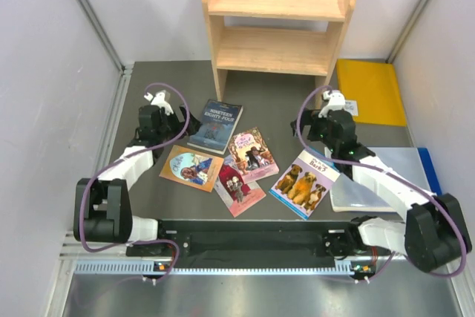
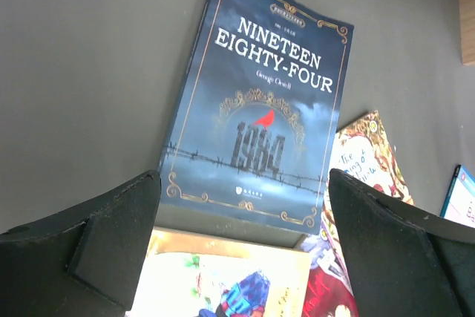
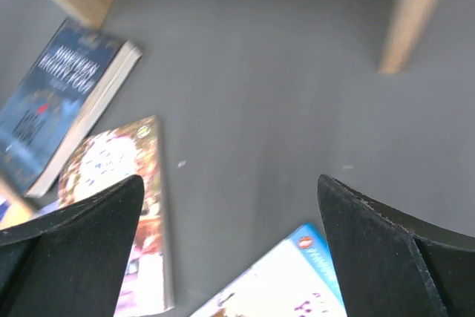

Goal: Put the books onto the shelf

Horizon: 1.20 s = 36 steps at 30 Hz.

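The pale wooden shelf (image 1: 278,20) stands at the back middle, both tiers bare. Five books lie flat in front of it: dark blue "Nineteen Eighty-Four" (image 1: 215,125) (image 2: 260,94) (image 3: 52,102), an orange one (image 1: 191,168) (image 2: 223,272), a pink one (image 1: 252,152) (image 3: 111,176), a red one (image 1: 239,185), and one with dogs (image 1: 304,183) (image 3: 282,287). My left gripper (image 1: 157,133) (image 2: 243,183) hangs open left of the books, above the orange book's edge. On the other side my right gripper (image 1: 326,139) (image 3: 230,183) is open above the mat by the dog book's far corner. Neither holds anything.
A yellow folder (image 1: 369,90) lies to the right of the shelf. A clear plastic sheet (image 1: 378,176) rests under my right arm, with a blue edge (image 1: 427,165) beside it. White walls close in both sides. The shelf's legs (image 3: 412,12) stand on the dark mat.
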{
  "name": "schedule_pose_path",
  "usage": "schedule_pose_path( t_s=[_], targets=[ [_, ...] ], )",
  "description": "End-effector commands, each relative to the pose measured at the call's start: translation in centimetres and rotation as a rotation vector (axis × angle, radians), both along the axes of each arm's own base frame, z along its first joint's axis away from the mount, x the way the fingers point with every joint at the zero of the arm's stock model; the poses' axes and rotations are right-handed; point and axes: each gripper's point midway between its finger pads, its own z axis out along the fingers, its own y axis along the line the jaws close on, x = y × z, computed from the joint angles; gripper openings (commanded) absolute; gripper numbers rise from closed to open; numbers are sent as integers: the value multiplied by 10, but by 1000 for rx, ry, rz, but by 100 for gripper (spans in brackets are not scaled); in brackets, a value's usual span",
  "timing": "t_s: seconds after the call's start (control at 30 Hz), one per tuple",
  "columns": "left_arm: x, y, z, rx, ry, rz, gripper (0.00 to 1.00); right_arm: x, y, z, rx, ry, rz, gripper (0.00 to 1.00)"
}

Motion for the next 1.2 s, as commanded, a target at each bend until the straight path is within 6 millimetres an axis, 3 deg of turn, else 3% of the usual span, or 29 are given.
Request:
schedule_pose_path(
  t_s=[0.0,0.17,0.33,0.37,0.43,0.47,0.5,0.57,0.6,0.67,0.7,0.9,1.17],
  targets=[
    [-2,3,16,-7,-5,23,99,-1,42,16,38,22,93,100],
    [-2,6,5,26,50,18,99,-6,62,10,34,64,129,100],
    [-9,-9,-14,90,183,-78,99,-12,68,-8,40,135,148,100],
    [-9,-28,-12,120,173,-125,99,-12,68,-12,41,148,147,100],
    [-8,-44,-10,217,140,-178,99,-14,69,-25,38,196,144,100],
    [-17,-72,-10,262,127,-249,99,-15,69,-32,33,220,140,100],
    [-18,-82,-9,291,114,-282,92,-16,69,-39,28,242,137,100],
    [-22,-111,-10,308,112,-378,69,-17,71,-56,31,304,143,100],
    [-23,-120,-11,302,116,-406,36,-19,74,-61,40,329,163,100],
    [-23,-137,-18,300,146,-446,5,-18,78,-75,58,383,176,100],
    [-23,-141,-21,306,155,-455,0,-23,85,-79,81,412,216,100],
    [-28,-155,-57,390,235,-459,0,-32,106,-113,189,571,335,100],
    [-39,-177,-94,398,305,-495,0,-40,124,-117,265,616,426,100]
  ],
)
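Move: The Taming of the Shrew book lies about 22 cm to the left hand's right, 7 cm back and 11 cm below it. From this hand, Nineteen Eighty-Four is some 9 cm right and 3 cm ahead, and the orange book about 11 cm back and 1 cm right. For the right hand, the Shrew book is roughly 16 cm left, 6 cm back and 15 cm down; the bears book sits about 15 cm back and 1 cm left. No touch can be made out: both hands close in on the Shrew book from either side. The left sweeps about 16 cm right, shutting its empty fingers as it turns clockwise, then sinks to just over the book's left edge. The right, staying wide open, goes left, down, then left again, ending about 12 cm lower by the right edge, its fingers tipped some 30 degrees further down. ##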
